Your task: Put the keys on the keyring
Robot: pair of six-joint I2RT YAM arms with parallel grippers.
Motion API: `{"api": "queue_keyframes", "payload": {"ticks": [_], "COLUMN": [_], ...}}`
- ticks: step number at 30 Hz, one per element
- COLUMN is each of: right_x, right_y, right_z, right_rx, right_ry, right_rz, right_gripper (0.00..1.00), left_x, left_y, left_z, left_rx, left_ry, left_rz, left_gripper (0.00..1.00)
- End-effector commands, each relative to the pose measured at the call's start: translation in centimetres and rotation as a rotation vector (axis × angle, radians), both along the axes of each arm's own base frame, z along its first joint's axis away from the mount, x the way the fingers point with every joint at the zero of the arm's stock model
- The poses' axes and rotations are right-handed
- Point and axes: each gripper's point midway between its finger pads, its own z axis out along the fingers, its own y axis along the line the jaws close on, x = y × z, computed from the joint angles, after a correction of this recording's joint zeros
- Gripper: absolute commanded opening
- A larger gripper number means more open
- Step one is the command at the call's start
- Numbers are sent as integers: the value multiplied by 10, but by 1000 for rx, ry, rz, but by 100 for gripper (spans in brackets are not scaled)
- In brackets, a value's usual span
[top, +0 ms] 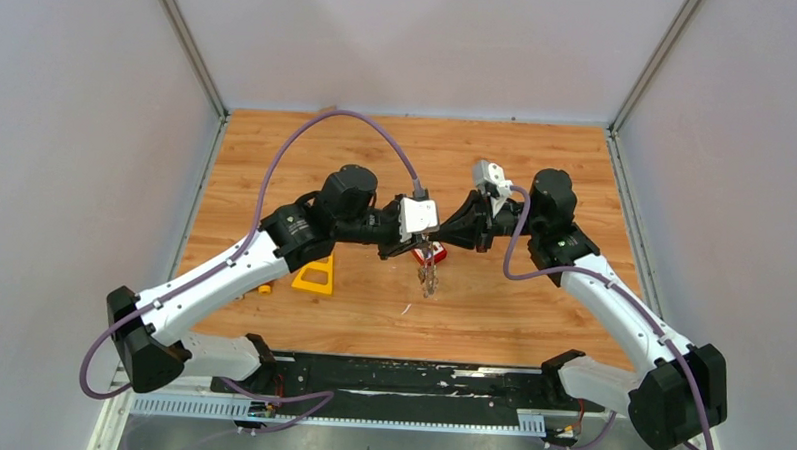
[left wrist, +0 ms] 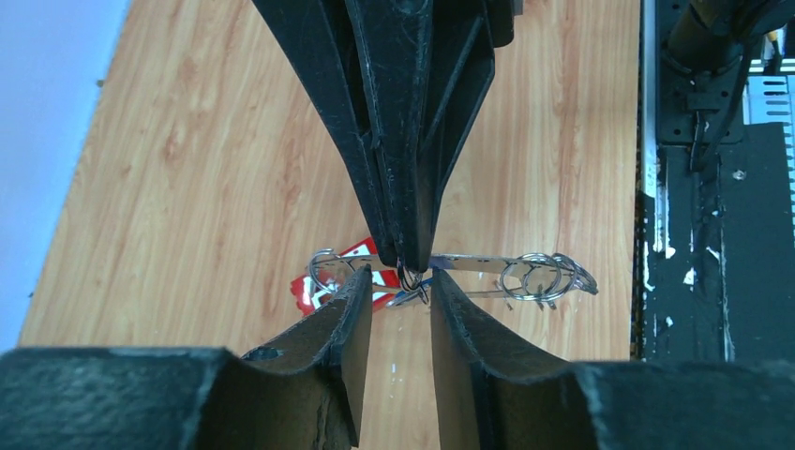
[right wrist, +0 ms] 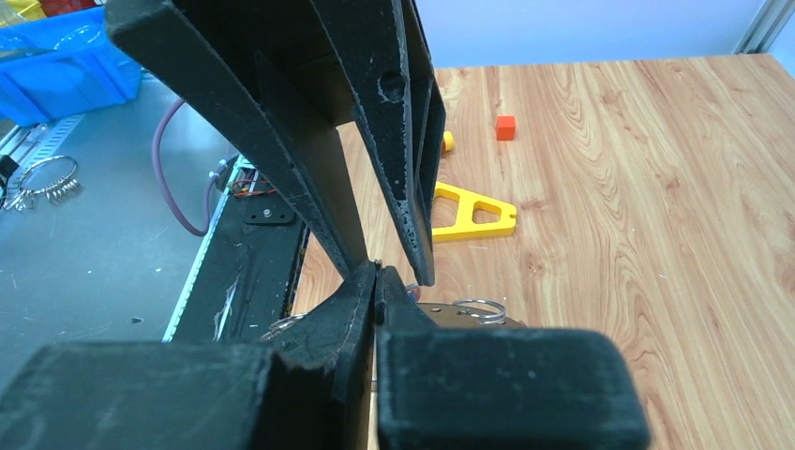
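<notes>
The keyring (left wrist: 487, 265) hangs edge-on above the wood, a thin grey metal band fringed with small silvery rings. It shows small in the top view as the keyring (top: 429, 276) under the two wrists. My right gripper (left wrist: 408, 265) reaches in from the right, shut on the keyring's thin band; its pads (right wrist: 377, 272) press together. My left gripper (left wrist: 401, 283) stands open, one finger on each side of a small dark wire loop and a blue-headed key (left wrist: 420, 283) with a silvery blade, just under the right tips. The black-headed key is hidden.
A red block with white squares (left wrist: 319, 289) lies on the table under the keyring. A yellow triangular frame (right wrist: 473, 214), a red cube (right wrist: 505, 127) and an orange bit (right wrist: 447, 141) lie to the left. Off the wood are a blue bin (right wrist: 56, 61) and another ring (right wrist: 42, 178).
</notes>
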Motion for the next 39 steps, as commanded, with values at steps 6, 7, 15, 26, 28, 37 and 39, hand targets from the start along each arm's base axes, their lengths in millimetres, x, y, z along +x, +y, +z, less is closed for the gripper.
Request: {"api": "queue_keyframes", "payload": {"ticks": [6,7,15,26,28,37,39], "right_x": [-8,-8,-3,9,10,4,1], "right_y": [-1,-1,-2,-8,-8,-4,-3], "right_z": [15,14,9,1,0,4,3], "right_rx": [27,27,12,-43,-44,-9,-1], "right_ry": [-74,-73,-85,-175,-169,-124,-112], "right_rz": [25,25,2,-75,-75,-35,-16], "right_gripper": [0,0,0,36,40,48,48], "left_x": [-5,-5,-6,6,4,-12,-15], "left_y": [-12,-13,-11,30,36,26,22], "left_z": [22,22,25,10,7,1,4], "left_rx": [-84,-86,-87,279,353,439,418], "left_ry": [37,42,46,95,111,249,266], "left_rz": [-44,-47,-45,137,164,141,126], "left_gripper": [21,19,0,0,0,0,0]}}
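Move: The keyring's wire loop, pinched in my right fingertips, stands about 1 cm to the right of my left hand, level with it in depth and height, between its half-open fingers. Below it hangs the keyring disc, its middle roughly 5 cm down and 1 cm back. The red block lies about 5 cm ahead and 26 cm below, the yellow triangle some 16 cm to the left and as far below. From my right hand the loop is right at the fingertips. My left fingers close fully on the wire loop while my right hand keeps its pinch; then my right fingers open about halfway, let go, and ease roughly 1 cm down. As the right opens, my left hand draws about 2 cm to the left with the loop, rising slightly before dipping about 3 cm, and tips its fingers some 30 degrees more steeply down. ##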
